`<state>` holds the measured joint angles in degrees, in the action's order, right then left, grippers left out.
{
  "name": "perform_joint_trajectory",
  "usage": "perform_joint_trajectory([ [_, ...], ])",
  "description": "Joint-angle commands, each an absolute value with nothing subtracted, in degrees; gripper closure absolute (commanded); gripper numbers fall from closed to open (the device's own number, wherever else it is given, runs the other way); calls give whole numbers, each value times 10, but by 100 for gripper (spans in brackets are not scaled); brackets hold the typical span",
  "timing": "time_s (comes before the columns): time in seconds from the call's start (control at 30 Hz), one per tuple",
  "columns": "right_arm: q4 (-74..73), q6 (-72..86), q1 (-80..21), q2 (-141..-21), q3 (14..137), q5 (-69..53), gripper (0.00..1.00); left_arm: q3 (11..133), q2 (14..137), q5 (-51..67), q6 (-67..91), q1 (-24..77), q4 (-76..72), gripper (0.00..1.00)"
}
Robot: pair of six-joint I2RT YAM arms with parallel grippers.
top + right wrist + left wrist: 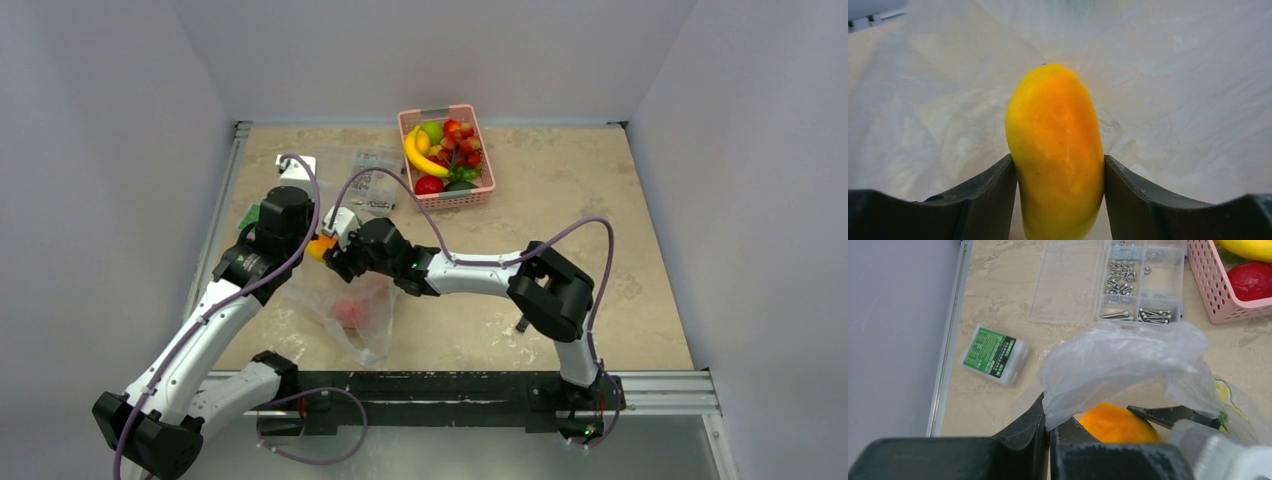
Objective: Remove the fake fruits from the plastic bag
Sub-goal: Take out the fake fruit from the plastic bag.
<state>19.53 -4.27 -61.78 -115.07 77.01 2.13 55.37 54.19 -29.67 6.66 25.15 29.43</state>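
Observation:
The clear plastic bag [352, 310] lies at the near left of the table with a red fake fruit [350, 312] showing through it. My left gripper [300, 238] is shut on the bag's rim [1108, 360] and holds it up. My right gripper [332, 250] is shut on an orange-yellow fake fruit [1055, 150] at the bag's mouth; the fruit also shows in the top view [321, 246] and in the left wrist view [1115, 424]. Crinkled bag film [1173, 90] fills the background of the right wrist view.
A pink basket [481, 195] at the back holds a banana [420, 157], grapes and several red fruits. A clear case of screws [1128, 282] and a small green-labelled box [994, 354] lie left of it. A metal rail [945, 355] edges the table.

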Motion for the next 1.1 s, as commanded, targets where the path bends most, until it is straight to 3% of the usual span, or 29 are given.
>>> perform_joint_trajectory([
  [0.0,197,-5,-622,-1079,742,-24,92,552,542,-309,67,251,281,100],
  [0.27,167,54,-622,-1003,694,-84,99,553,541,-318,66,251,283,100],
  [0.57,134,38,-622,-879,617,-123,100,556,542,-323,62,251,285,100],
  [0.87,156,69,-607,-733,526,37,100,564,545,-329,62,251,294,100],
  [1.07,160,137,-497,-724,521,146,100,566,540,-326,62,251,294,100],
])
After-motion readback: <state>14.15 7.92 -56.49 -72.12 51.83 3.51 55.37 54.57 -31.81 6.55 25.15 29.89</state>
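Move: The right hand holds the yellow-orange fruit in the bag's mouth. The basket's middle lies about 28 cm ahead of this hand, 23 cm to its right and 9 cm below. The red fruit left in the bag is some 8 cm back and 3 cm right, 10 cm down; the screw box about 24 cm ahead and 7 cm right, 12 cm down. From the left hand the basket lies roughly 26 cm ahead and 30 cm right, 21 cm down. Keeping the yellow-orange fruit pinched between its fingers, the right hand draws it out of the bag: some 15 cm right and 14 cm up, first pulling back about 9 cm, then swinging forward about 5 near the end. Its wrist rolls, left side rising some 15 degrees, and turns slightly counter-clockwise before swinging back clockwise. The left hand stays, still pinching the bag's edge. ##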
